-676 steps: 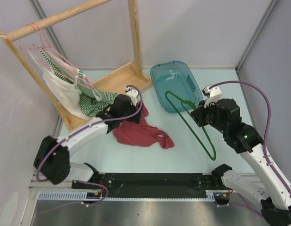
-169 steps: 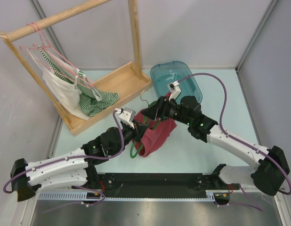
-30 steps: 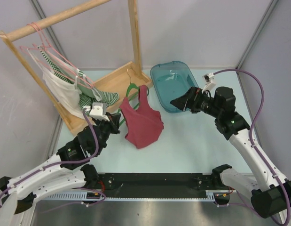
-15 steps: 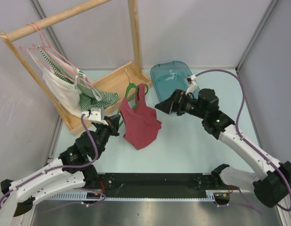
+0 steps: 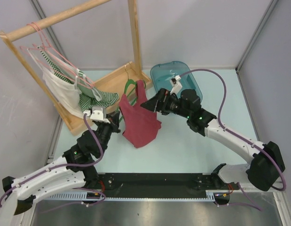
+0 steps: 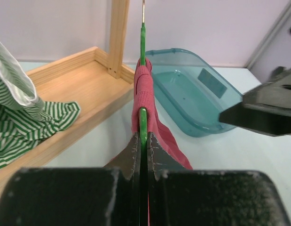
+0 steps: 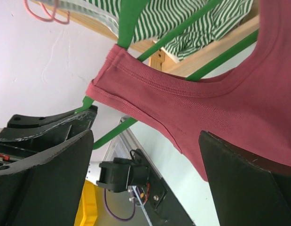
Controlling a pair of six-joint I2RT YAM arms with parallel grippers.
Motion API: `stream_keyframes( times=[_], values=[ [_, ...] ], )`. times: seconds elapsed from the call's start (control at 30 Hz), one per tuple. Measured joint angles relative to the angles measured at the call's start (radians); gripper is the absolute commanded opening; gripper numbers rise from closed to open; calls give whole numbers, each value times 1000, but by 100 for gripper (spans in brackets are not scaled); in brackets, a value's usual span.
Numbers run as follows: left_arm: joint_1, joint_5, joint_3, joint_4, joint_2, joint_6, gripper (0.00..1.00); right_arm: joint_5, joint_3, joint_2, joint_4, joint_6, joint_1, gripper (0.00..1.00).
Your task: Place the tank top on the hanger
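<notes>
The dark red tank top hangs on the green hanger, which is held up off the table with its metal hook pointing to the back. My left gripper is shut on the hanger's lower left end; in the left wrist view its fingers pinch the green bar with red fabric draped past them. My right gripper stands open right beside the top's right shoulder. In the right wrist view one strap loops over the hanger, and the top hangs just beyond the wide-apart fingers.
A wooden rack at the back left carries pink hangers, a white garment and a green-and-white striped garment trailing onto its base. A teal plastic bin lies behind the right arm.
My right arm has swung left from the bin to the tank top's right shoulder, still open. The left gripper keeps hold of the hanger, which has shifted only slightly.
</notes>
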Motion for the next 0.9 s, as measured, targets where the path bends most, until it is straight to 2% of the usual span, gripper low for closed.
stream_keyframes(
  times=[0.13, 0.43, 0.63, 0.9],
  values=[
    [0, -52, 24, 36, 37, 65, 0, 26, 0, -72, -38, -18, -25, 100],
    [0, -110, 29, 241, 51, 222, 0, 55, -21, -277, -111, -60, -186, 100],
    [0, -124, 31, 396, 96, 318, 0, 47, -43, -311, -167, -77, -261, 100],
    [0, -124, 77, 562, 175, 469, 0, 27, -63, -330, -210, -90, -298, 100]
  ],
)
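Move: The hanger with the tank top on it is already in my left fingers; the rack's rod lies roughly 36 cm ahead, 9 cm to the left and 30 cm above that hand. The clothes on the pink hangers are about 25 cm ahead, 20 cm left and 10 cm higher. The tank top's middle is some 3 cm ahead, 4 cm left and 9 cm below my open right hand, and from that hand the blue bin is about 27 cm ahead, 15 cm right and 25 cm down. I lift the hanger with my left hand by nearly 10 cm, drifting slightly forward and left, and tip the fingers up and turn them a little counter-clockwise so the hook swings up towards the rod; my grip stays shut. My open right hand draws away from the tank top, about 13 cm to the right, first rising and then sinking part of the way, turning clockwise as it goes. ##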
